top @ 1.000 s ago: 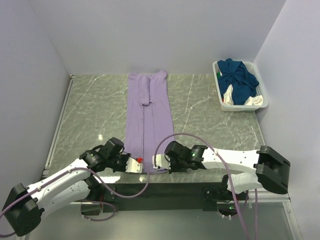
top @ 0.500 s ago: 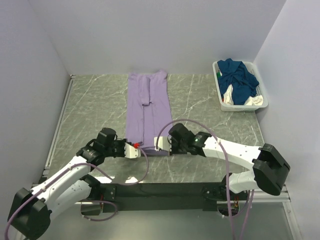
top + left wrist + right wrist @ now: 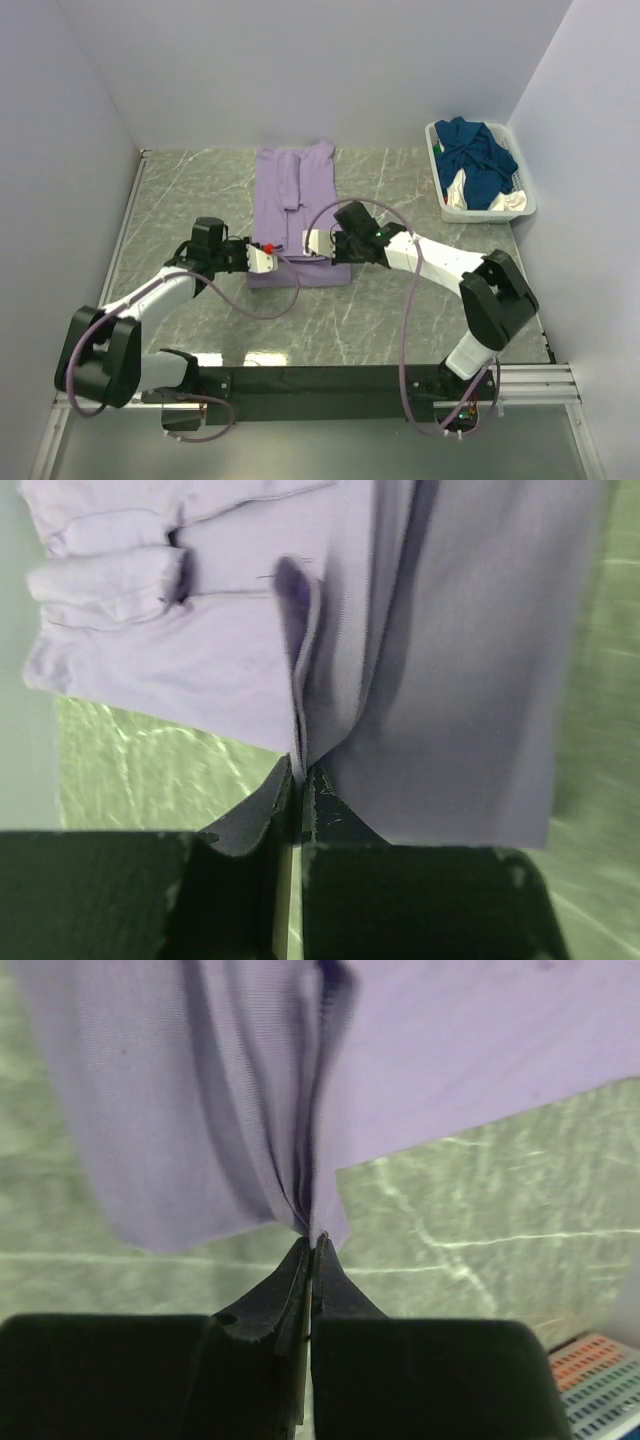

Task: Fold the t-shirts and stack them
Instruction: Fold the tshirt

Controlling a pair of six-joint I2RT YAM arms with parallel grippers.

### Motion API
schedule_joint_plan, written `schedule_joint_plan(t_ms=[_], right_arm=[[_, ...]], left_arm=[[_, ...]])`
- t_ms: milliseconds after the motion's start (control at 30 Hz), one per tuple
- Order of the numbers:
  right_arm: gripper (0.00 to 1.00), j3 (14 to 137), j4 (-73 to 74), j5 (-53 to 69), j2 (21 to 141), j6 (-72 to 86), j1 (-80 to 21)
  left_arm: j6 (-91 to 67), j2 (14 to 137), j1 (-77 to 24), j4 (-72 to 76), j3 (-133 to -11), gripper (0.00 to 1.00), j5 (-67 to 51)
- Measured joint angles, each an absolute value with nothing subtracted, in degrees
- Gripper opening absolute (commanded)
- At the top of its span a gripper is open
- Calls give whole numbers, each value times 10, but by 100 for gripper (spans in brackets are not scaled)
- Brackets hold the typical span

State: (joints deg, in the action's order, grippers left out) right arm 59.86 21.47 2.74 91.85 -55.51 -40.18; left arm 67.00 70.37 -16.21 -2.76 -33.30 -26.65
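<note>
A pale lilac t-shirt [image 3: 300, 185] lies in a long narrow strip down the middle of the table, one sleeve folded over its far end. Its near end is lifted and doubled back over the rest. My left gripper [image 3: 270, 253] is shut on the near left corner of the hem; in the left wrist view the cloth [image 3: 440, 680] is pinched between the closed jaws of that gripper [image 3: 300, 775]. My right gripper [image 3: 311, 240] is shut on the near right corner. The right wrist view shows its closed tips [image 3: 313, 1245] gripping a bunched edge of the lilac cloth [image 3: 200, 1090].
A white slatted basket [image 3: 482, 215] stands at the back right, holding crumpled dark teal t-shirts [image 3: 480, 155] and a white one [image 3: 457, 190]. The green-grey marble table [image 3: 400, 270] is walled at the back and on both sides.
Both grippers have moved from the near table edge towards the far end, carrying the shirt's near hem with them. The visible strip of shirt has become shorter.
</note>
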Motion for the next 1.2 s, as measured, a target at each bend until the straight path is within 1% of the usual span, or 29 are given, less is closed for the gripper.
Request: schedule_joint_plan(t_ms=[200,633,733,767,800,833,867,900,933,967,1000,1033,1067,1100,1133,1200], right_arm=[[0,682,212,39,993,-582,-366],[0,807,205,42,1117,-614,-330],[0,841,205,41,1146,-616,-323],[0,850,205,41,1154,-616,-322],[1,855,204,40,1159,-617,-322],[6,856,204,39,1162,-617,-321],[8,857,205,38,1164,-616,-321],[10,859,207,35,1167,-617,-321],[19,861,207,32,1169,-616,-321],[35,862,206,27,1171,-615,-321],[35,862,205,25,1172,-612,-321],[40,862,205,21,1172,-612,-320],[41,862,204,17,1172,-609,-320],[41,861,201,10,1171,-607,-320],[45,861,198,5,1171,-603,-320],[46,861,197,-5,1170,-592,-319]], left_arm=[[696,790,-129,11,-385,1,-299],[734,945,-87,62,-493,2,-332],[737,973,-83,70,-510,4,-333],[740,982,-83,72,-517,9,-334],[740,990,-82,75,-522,13,-334],[742,997,-82,76,-526,15,-334],[743,1006,-82,80,-531,20,-334],[742,1012,-82,83,-535,21,-334],[739,1020,-81,88,-540,25,-333],[737,1028,-81,90,-547,28,-333],[734,1035,-81,90,-555,32,-332],[730,1038,-80,90,-560,35,-331],[728,1040,-79,89,-564,41,-331],[724,1040,-78,91,-568,43,-331],[717,1040,-77,96,-571,46,-330],[700,1040,-74,101,-576,47,-325]])
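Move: The left hand holds the left end of the t-shirt's hem; the spot where it will be laid, on the shirt's middle, is roughly 16 cm straight ahead and 5 cm below. The right hand holds the hem's other end, its spot some 15 cm straight ahead and 5 cm down. The small folded flap lies about 25 cm ahead and 12 cm right of the left hand, the shirt's far end 34 cm ahead and 14 cm right. Still pinching the two ends of the hem, both hands carry it forward together over the shirt lying on the table, about 15 cm, easing down a couple of centimetres near the end. There the fingers of both part to nearly half open and let the hem go, and the left hand starts to lift off by about a centimetre. ##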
